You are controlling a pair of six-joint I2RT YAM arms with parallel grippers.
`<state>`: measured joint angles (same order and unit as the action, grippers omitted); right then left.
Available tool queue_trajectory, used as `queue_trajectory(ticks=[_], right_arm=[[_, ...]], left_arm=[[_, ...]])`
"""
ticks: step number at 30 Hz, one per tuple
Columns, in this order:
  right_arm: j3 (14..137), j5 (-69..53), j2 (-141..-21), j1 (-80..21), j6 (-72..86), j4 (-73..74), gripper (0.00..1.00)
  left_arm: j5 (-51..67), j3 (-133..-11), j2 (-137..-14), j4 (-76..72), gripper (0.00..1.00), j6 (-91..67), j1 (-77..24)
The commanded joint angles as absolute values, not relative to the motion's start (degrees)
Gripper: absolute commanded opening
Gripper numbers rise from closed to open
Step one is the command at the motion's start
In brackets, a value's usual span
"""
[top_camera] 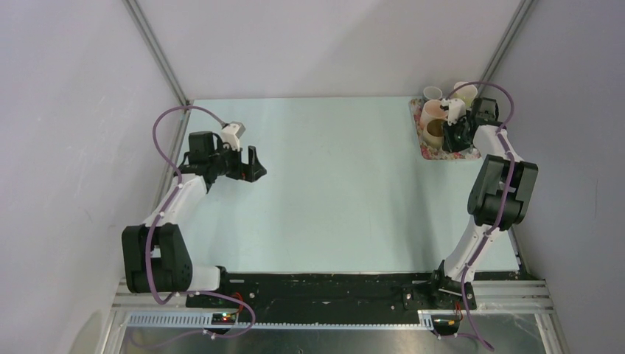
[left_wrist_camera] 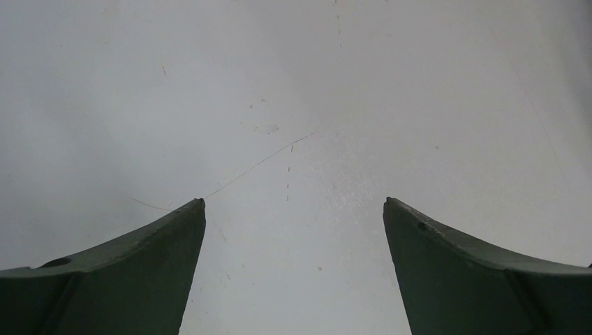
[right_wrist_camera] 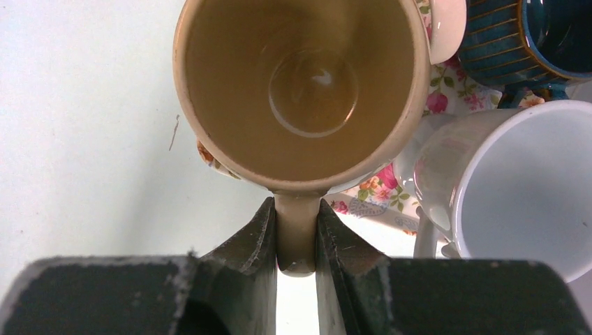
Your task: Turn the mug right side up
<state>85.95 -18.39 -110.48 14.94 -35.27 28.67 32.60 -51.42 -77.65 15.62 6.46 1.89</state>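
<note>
A tan mug (right_wrist_camera: pixel 300 91) fills the right wrist view, its mouth facing the camera and its inside bare. My right gripper (right_wrist_camera: pixel 297 234) is shut on the mug's handle (right_wrist_camera: pixel 297 237), one finger on each side of it. From above, the tan mug (top_camera: pixel 434 130) sits over the floral tray (top_camera: pixel 427 150) at the far right of the table, with the right gripper (top_camera: pixel 455 136) beside it. My left gripper (left_wrist_camera: pixel 294 202) hangs open over bare table with nothing between its fingers; in the top view the left gripper (top_camera: pixel 250 164) is at the left side.
On the floral tray (right_wrist_camera: pixel 370 199) a white mug (right_wrist_camera: pixel 516 181) lies next to the tan one and a dark blue striped mug (right_wrist_camera: pixel 523 38) stands behind. Other pale cups (top_camera: pixel 432 94) sit at the tray's far end. Grey walls close in both sides.
</note>
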Motion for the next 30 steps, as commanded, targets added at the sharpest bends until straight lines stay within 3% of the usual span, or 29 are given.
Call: queue_trajectory(ticks=[1, 12, 14, 17, 20, 30], right_arm=[[88.2, -19.2, -110.6, 14.5, -38.2, 24.8, 0.0], [87.6, -18.7, -111.7, 14.4, -37.5, 26.0, 0.0], [87.6, -18.1, -111.4, 14.5, -37.4, 26.4, 0.1], [87.5, -17.6, -110.3, 14.9, -37.1, 27.7, 0.39], [87.1, -17.5, -108.9, 15.8, -36.9, 28.5, 0.58], [83.4, -20.3, -93.7, 16.7, -34.0, 32.6, 0.8]], left_arm=[[32.7, -51.2, -75.3, 14.9, 1.0, 8.0, 2.0], [32.7, -50.4, -75.4, 15.0, 1.0, 8.7, 2.1], [32.5, -50.2, -75.2, 15.0, 1.0, 9.0, 2.1], [32.2, -50.2, -74.7, 14.9, 1.0, 9.4, 2.1], [32.2, -50.3, -74.7, 15.0, 1.0, 9.3, 2.1], [30.8, -51.1, -72.9, 16.0, 1.0, 9.5, 2.6]])
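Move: The right hand already holds the tan mug by its handle; its spot on the floral mat lies about 5 cm ahead, 4 cm left and 6 cm below. The white mug is 5 cm ahead and 8 cm right, the pink mug 11 cm ahead and 5 cm left, the blue mug 12 cm ahead and 6 cm right. From the left hand that spot is some 60 cm right, 10 cm ahead and 11 cm below. The right hand lowers the tan mug about 1.5 cm, opens off its handle, then rises about 4.5 cm, easing back. ##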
